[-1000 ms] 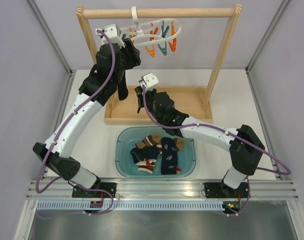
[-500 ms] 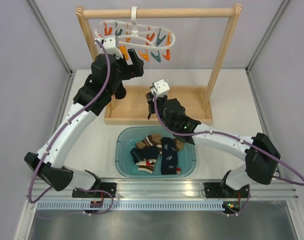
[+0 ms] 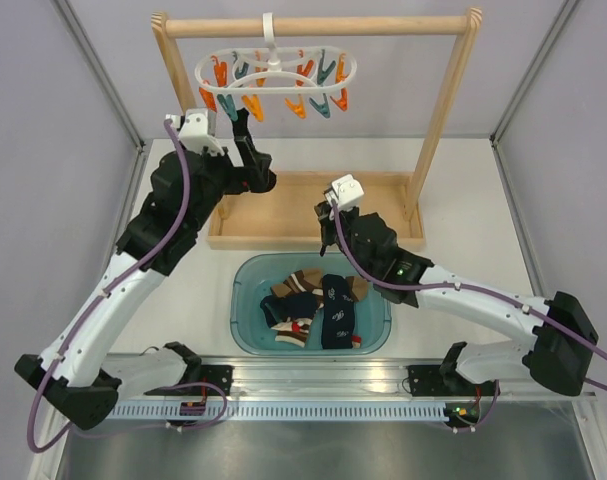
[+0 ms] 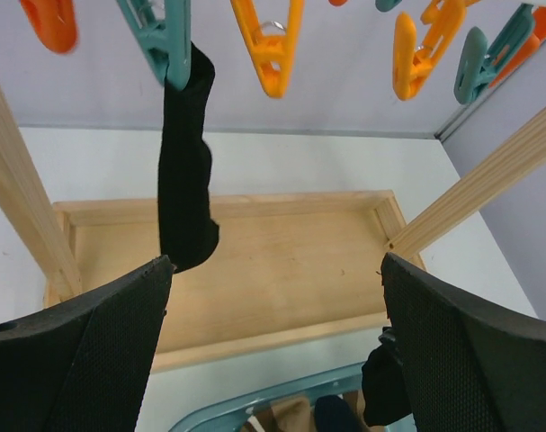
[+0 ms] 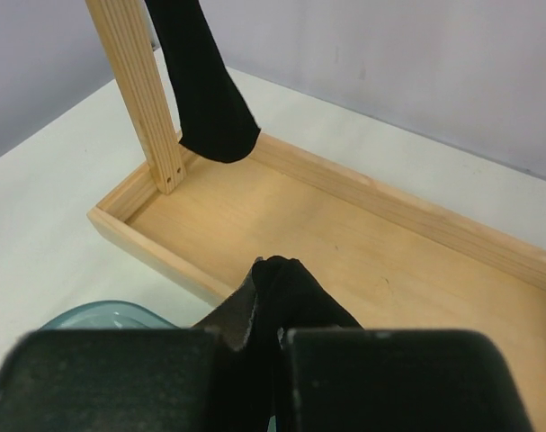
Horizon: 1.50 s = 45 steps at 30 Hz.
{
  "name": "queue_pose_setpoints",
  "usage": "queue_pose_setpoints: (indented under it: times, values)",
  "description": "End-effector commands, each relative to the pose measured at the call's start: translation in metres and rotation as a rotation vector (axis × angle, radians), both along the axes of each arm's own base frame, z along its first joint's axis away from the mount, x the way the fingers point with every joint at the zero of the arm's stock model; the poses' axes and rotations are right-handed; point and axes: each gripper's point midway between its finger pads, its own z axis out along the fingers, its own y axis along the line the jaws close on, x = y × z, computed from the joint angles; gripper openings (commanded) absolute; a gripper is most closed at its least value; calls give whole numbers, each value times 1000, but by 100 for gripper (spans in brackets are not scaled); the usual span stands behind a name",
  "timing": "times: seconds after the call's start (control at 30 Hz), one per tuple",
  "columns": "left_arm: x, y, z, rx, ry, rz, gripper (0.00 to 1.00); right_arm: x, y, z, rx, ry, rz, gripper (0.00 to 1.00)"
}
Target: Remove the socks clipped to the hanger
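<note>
The white oval hanger hangs by its hook from the wooden rail, with orange and teal pegs dangling. One black sock stays clipped in a teal peg at the left end. My left gripper is open just below that end. Its fingers are spread wide and hold nothing, and the sock's toe hangs by the left one. My right gripper is shut on another black sock, held above the wooden base near the tub. Several socks, striped and dark, lie in the tub.
The wooden frame has a top rail, two posts and a shallow base tray under the hanger. A teal plastic tub sits on the table in front of the tray, between the arms. Grey walls close in both sides.
My left gripper opened and drew back down from the hanger, which swung back to level. My right arm carried its black sock rightward and nearer, away from the hanger.
</note>
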Motion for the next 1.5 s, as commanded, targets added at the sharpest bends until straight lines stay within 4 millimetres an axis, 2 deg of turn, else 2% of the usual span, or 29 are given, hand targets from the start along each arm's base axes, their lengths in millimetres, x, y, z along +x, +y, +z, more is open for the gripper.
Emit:
queue_pose_setpoints:
  times: [0.0, 0.17, 0.2, 0.27, 0.3, 0.33, 0.37, 0.43, 0.47, 0.5, 0.57, 0.67, 0.7, 0.77, 0.9, 1.0, 1.07, 1.1, 1.13, 1.17, 1.2, 1.47]
  values:
    - [-17, 6, 4, 21, -49, -37, 100, -12, -10, -7, -8, 32, 0, 1]
    - [-37, 17, 0, 38, -79, -56, 100, -34, -14, -17, -37, 60, 75, 1]
    - [-40, 20, -6, 52, -74, -49, 100, -41, -12, -22, -54, 66, 94, 1]
    - [-48, 31, -7, 73, -98, -33, 100, -51, -14, -30, -92, 80, 99, 1]
    - [-48, 35, -20, 100, -83, -17, 100, -61, -11, -35, -108, 88, 119, 1]
    - [-54, 42, -19, 122, -108, -9, 100, -66, -11, -37, -107, 96, 119, 1]
    - [-53, 45, -36, 152, -90, -1, 100, -72, -11, -43, -116, 112, 126, 1]
    - [-57, 58, -43, 193, -110, 34, 100, -85, -10, -55, -124, 137, 145, 1]
    - [-56, 60, -58, 216, -95, 45, 100, -91, -12, -62, -103, 160, 147, 1]
    - [-56, 66, -62, 226, -96, 70, 100, -95, -13, -64, -89, 169, 150, 1]
    - [-59, 72, -64, 235, -105, 87, 100, -100, -16, -65, -31, 200, 136, 1]
    - [-64, 79, -64, 228, -120, 109, 100, -112, -18, -86, 8, 261, 109, 1]
    - [-64, 82, -65, 230, -122, 126, 100, -122, -16, -97, -2, 276, 118, 1]
    - [-65, 87, -70, 237, -118, 142, 100, -128, -18, -106, 3, 286, 82, 1]
    - [-65, 84, -74, 237, -110, 127, 100, -153, -8, -123, 12, 323, 92, 1]
    - [-63, 83, -76, 244, -102, 129, 100, -156, -7, -132, -10, 340, 87, 3]
    - [-64, 85, -76, 243, -100, 140, 100, -157, -7, -137, -19, 348, 80, 13]
    - [-64, 86, -76, 240, -102, 143, 100, -156, -7, -138, -16, 350, 76, 22]
    - [-64, 87, -75, 239, -106, 145, 100, -156, -8, -137, -13, 347, 71, 43]
    - [-65, 87, -75, 240, -106, 147, 100, -154, -8, -134, -10, 342, 65, 84]
    - [-65, 87, -75, 241, -105, 148, 100, -153, -8, -133, -6, 339, 60, 98]
    - [-65, 87, -75, 240, -106, 147, 100, -151, -14, -126, 10, 319, 42, 98]
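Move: The teal bin's middle lies about 11 cm back from the sock-holding right hand, 4 cm left and 25 cm below; the dark sock in it is some 13 cm back, 4 cm right, 25 cm down. From the empty left hand, the remaining black sock hangs about 12 cm ahead, 2 cm left, its middle 5 cm lower; the bin is 12 cm back, 13 cm right, 37 cm below. Right hand draws back 15 cm and down 14 into the bin, then opens; open left retreats left-down-back. ##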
